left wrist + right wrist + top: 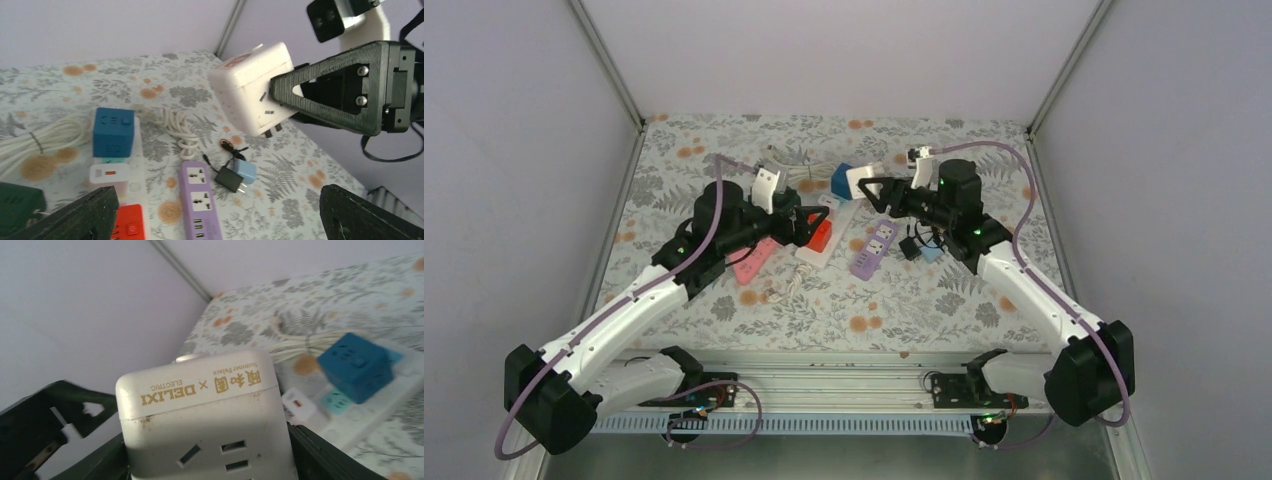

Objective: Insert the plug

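The plug (861,182) is a white cube adapter with gold lettering, lifted above the mat. My right gripper (871,190) is shut on it, a black finger on either side (207,455). In the left wrist view the plug (250,87) hangs tilted with its metal prongs pointing down and toward the mat. The white power strip (832,232) lies below it and carries a blue cube adapter (841,180). My left gripper (809,222) hovers open over the near end of that strip and a red cube adapter on it, with nothing between its fingers (220,220).
A purple power strip (197,200) lies right of the white one, with a black charger (229,179) and a light blue one (246,171) beside it. A pink strip (752,262) sits under my left arm. A coiled white cable (175,127) lies at the back.
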`<state>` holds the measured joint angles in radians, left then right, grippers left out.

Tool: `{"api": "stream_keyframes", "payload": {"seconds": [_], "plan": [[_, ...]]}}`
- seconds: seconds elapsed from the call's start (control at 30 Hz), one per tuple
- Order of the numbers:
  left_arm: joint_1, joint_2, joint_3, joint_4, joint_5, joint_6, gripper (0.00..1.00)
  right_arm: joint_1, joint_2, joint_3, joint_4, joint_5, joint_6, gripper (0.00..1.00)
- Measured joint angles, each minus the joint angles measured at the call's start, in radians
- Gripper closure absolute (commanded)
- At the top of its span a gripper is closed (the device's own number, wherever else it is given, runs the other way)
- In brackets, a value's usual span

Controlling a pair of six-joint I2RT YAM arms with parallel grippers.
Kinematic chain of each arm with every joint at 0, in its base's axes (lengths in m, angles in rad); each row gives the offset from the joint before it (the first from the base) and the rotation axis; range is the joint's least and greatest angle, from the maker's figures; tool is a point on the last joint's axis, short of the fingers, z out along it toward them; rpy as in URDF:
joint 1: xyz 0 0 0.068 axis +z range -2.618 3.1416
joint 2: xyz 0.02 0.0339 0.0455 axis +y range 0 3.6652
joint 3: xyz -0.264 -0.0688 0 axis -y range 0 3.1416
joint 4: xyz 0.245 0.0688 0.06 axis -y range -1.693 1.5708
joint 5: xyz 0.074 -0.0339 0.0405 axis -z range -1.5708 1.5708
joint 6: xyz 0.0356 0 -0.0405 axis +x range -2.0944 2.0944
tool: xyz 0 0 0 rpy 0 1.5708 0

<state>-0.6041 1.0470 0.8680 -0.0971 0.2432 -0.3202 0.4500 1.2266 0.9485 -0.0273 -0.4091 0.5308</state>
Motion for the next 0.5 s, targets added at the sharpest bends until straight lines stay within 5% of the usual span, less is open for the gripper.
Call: {"api": "stream_keyframes", "payload": {"seconds": [0.5], "plan": [[-0.005, -0.001, 0.101, -0.002, 0.103, -0.072, 0.00, 0.001, -0.034, -0.074, 0.197, -0.315, 0.264, 0.37]]}}
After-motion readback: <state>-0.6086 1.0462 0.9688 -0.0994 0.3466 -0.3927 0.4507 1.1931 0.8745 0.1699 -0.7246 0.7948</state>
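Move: The left hand is open and empty. The white plug in the right fingers is some 10 cm to its right, 5 cm ahead and about 2 cm higher. For the right hand, which holds that plug, the open left fingers are about 9 cm to the left and 5 cm back. Well below the right hand, the red plug is roughly 6 cm ahead and 8 cm left, and the blue plug 15 cm ahead and 3 cm left. The purple strip is 2 cm ahead and 3 cm right. Still gripping the white plug, the right hand carries it back about 5 cm, with some left and upward travel, towards the open left fingers. Its wrist swings counter-clockwise and tips the fingers upward, some 20 degrees in all. The left hand rises about 5 cm to the plug's height with a slight drift back and right, fingers staying wide open and not yet touching. ##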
